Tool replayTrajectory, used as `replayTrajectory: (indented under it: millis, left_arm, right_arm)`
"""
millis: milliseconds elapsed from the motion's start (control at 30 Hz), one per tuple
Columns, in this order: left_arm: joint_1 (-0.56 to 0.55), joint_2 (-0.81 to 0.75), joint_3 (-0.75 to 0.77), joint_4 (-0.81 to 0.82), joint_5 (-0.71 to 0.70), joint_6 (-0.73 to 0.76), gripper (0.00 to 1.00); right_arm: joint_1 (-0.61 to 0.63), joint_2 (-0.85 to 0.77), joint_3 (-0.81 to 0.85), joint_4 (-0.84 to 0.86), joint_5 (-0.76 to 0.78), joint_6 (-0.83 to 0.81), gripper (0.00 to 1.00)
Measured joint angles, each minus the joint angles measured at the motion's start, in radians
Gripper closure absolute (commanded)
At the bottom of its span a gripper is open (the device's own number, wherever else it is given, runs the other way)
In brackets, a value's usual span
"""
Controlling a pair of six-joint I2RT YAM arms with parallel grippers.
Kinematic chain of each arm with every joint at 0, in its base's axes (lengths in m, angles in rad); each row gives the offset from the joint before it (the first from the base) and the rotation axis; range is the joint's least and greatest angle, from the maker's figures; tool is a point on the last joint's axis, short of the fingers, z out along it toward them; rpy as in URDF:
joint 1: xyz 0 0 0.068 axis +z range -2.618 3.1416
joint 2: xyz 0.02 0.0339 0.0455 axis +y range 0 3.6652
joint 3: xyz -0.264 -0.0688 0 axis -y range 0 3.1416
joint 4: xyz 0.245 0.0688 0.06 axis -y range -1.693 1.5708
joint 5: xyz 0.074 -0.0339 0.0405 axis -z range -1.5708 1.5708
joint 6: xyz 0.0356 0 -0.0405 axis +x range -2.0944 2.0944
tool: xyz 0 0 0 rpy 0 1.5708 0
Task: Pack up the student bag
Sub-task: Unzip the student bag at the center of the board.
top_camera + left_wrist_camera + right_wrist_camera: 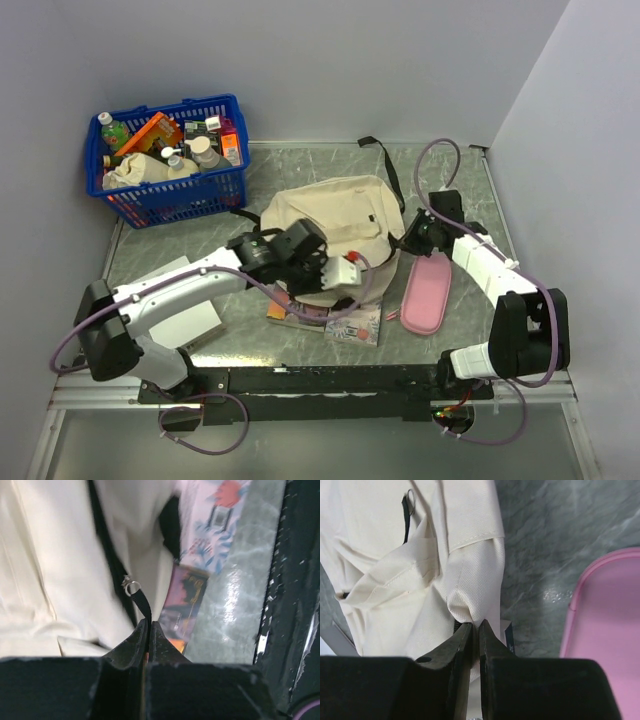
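The student bag (335, 215) is a cream fabric backpack lying flat in the middle of the table, with black straps trailing behind it. My left gripper (338, 285) is at the bag's near edge. In the left wrist view the left gripper (149, 622) is shut on a black zipper pull (141, 600) with a metal ring, beside the cream fabric (50, 555). My right gripper (410, 238) is at the bag's right side. In the right wrist view the right gripper (475, 625) is shut on a bunched fold of the bag's fabric (470, 605).
Colourful books (355, 322) lie under the bag's near edge and show again as books (192, 590) in the left wrist view. A pink pouch (425, 290) lies right of the bag. A blue basket (170, 200) of bottles stands at the back left. A white flat object (195, 320) lies under the left arm.
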Motion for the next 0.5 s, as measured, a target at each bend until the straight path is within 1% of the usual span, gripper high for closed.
replayTrajectory:
  millis: [33, 100, 133, 167, 200, 233, 267, 333, 433, 500]
  left_arm:
    - [0.031, -0.018, -0.019, -0.001, 0.008, 0.000, 0.99]
    - [0.121, -0.044, -0.054, -0.006, 0.033, 0.005, 0.99]
    - [0.175, -0.050, -0.067, -0.011, 0.042, 0.008, 0.99]
    - [0.221, -0.051, -0.077, -0.013, 0.049, 0.011, 0.99]
    - [0.261, -0.051, -0.087, -0.014, 0.056, 0.013, 0.99]
    - [0.298, -0.051, -0.100, -0.014, 0.064, 0.016, 0.99]
    - [0.316, -0.051, -0.110, -0.017, 0.071, 0.019, 0.99]
    - [0.327, -0.051, -0.129, -0.020, 0.092, 0.026, 0.99]
    - [0.320, -0.045, -0.135, -0.016, 0.138, 0.026, 0.99]
    - [0.311, -0.032, -0.135, -0.003, 0.165, 0.023, 0.99]
  right_arm:
    - [-0.011, 0.000, 0.008, -0.003, 0.009, -0.008, 0.87]
    - [-0.028, 0.000, 0.015, -0.005, 0.028, -0.017, 0.82]
    - [-0.037, 0.000, 0.019, -0.009, 0.041, -0.024, 0.67]
    - [-0.042, 0.000, 0.022, -0.010, 0.051, -0.028, 0.57]
    - [-0.047, 0.000, 0.027, -0.015, 0.071, -0.034, 0.49]
    - [-0.052, 0.000, 0.034, -0.017, 0.091, -0.039, 0.45]
    - [-0.056, 0.000, 0.042, -0.017, 0.107, -0.044, 0.39]
    - [-0.061, -0.002, 0.053, -0.010, 0.124, -0.050, 0.32]
    - [-0.050, -0.033, 0.048, -0.008, 0.119, -0.043, 0.30]
    - [-0.013, -0.092, 0.030, -0.010, 0.111, -0.026, 0.29]
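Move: The left hand holds the zipper's black pull. From it, the bag's left edge lies about 13 cm left and 10 cm ahead, 8 cm lower; Jane Eyre some 4 cm left and 4 cm back, the floral book about 7 cm right and 5 cm back, both about 10 cm lower. The right hand has the bag's right edge between its fingers, with the pink case roughly 6 cm right and 10 cm back, 6 cm lower. Left hand draws the pull about 8 cm left and slightly forward; right lets go of the bag, opening wide. ##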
